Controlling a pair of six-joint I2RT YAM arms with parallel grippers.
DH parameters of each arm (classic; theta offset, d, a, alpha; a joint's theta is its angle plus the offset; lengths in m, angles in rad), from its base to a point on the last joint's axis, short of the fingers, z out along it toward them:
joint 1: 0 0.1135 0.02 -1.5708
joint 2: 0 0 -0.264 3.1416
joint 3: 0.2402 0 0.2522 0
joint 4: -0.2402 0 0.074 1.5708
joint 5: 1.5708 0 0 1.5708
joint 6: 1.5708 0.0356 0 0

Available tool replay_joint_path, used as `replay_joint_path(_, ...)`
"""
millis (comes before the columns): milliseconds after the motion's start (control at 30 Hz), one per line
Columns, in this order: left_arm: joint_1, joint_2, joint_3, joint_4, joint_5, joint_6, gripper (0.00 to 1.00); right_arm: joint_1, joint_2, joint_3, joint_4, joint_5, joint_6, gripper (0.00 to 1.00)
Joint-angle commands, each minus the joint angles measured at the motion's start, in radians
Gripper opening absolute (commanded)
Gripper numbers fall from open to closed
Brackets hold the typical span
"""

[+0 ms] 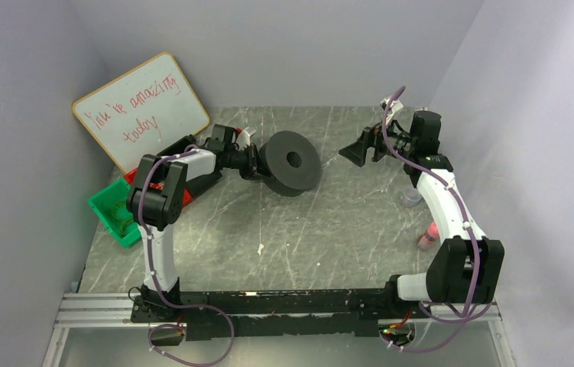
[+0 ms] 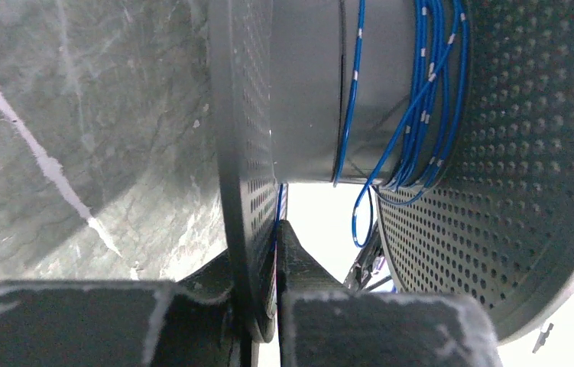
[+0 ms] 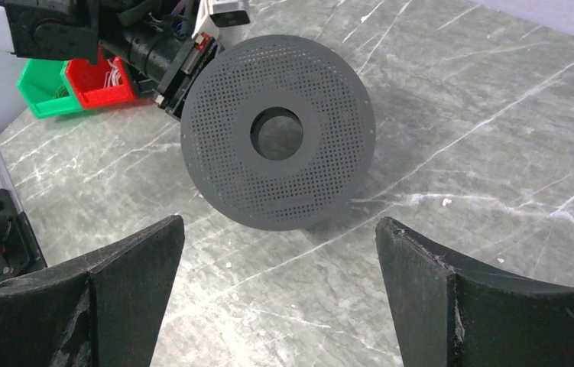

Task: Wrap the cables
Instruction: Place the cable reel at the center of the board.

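Note:
The cables [image 2: 421,92] are thin blue wire wound in several turns round the core of a dark grey perforated spool [image 1: 291,162], with one loose loop [image 2: 360,218] hanging below the core. My left gripper [image 2: 262,248] is shut on the rim of the spool's near flange [image 2: 241,138], and a blue strand runs along that flange by the fingers. It holds the spool on edge over the table's far middle. My right gripper [image 3: 280,237] is open and empty. It hangs to the right of the spool [image 3: 322,176] and faces its outer flange across a gap.
A whiteboard [image 1: 142,111] leans at the back left. A green bin [image 1: 111,214] and a red bin [image 1: 134,183] sit beside the left arm. Near the right arm are a clear round thing [image 1: 411,196] and a pink object [image 1: 427,237]. A white scrap [image 1: 260,248] lies mid-table.

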Motion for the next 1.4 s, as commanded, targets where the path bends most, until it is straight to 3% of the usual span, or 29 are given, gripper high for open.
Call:
replay_joint_path(0, -0.029, 0.022, 0.031, 0.007, -0.003, 0.007, 0.14, -0.003, -0.018, -0.004, 0.05, -0.021, 0.03, 0.99)
replay_joint_path(233, -0.029, 0.015, 0.047, -0.055, -0.048, 0.048, 0.21, -0.003, -0.012, -0.004, 0.05, -0.029, 0.043, 0.99)
replay_joint_path(400, -0.029, 0.011, 0.042, -0.06, -0.057, 0.052, 0.34, -0.002, -0.01, -0.003, 0.05, -0.033, 0.046, 0.99)
replay_joint_path(1033, -0.029, -0.023, 0.092, -0.269, -0.154, 0.244, 0.36, -0.002, -0.007, 0.003, 0.047, -0.048, 0.048, 0.99)
replay_joint_path(1167, -0.029, -0.029, 0.108, -0.329, -0.221, 0.288, 0.46, -0.003, -0.007, 0.002, 0.046, -0.047, 0.047, 0.99)
replay_joint_path(1367, -0.029, -0.026, 0.132, -0.381, -0.234, 0.3, 0.49, -0.002, -0.002, 0.005, 0.041, -0.047, 0.046, 0.99)
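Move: My left hand still pinches the cable reel's lower flange by its raised left rim; the reel's middle is about 9 cm to my right and 2 cm ahead, roughly level with my fingers. The board's center lies some 10 cm right and 6 cm below. The black box stands about 18 cm left and 1 cm ahead, the red box about 27 cm left and 6 cm back. From my right hand the reel is some 18 cm left, 5 cm ahead and 18 cm down. I lower my left hand about 4 cm towards the board, easing slightly back, and open the fingers to about half so that the flange rim comes free. Meanwhile the hand, after a small drift right, goes some 3 cm left, away from the reel, as the wrist tips the fingertips some 20 degrees further down. ##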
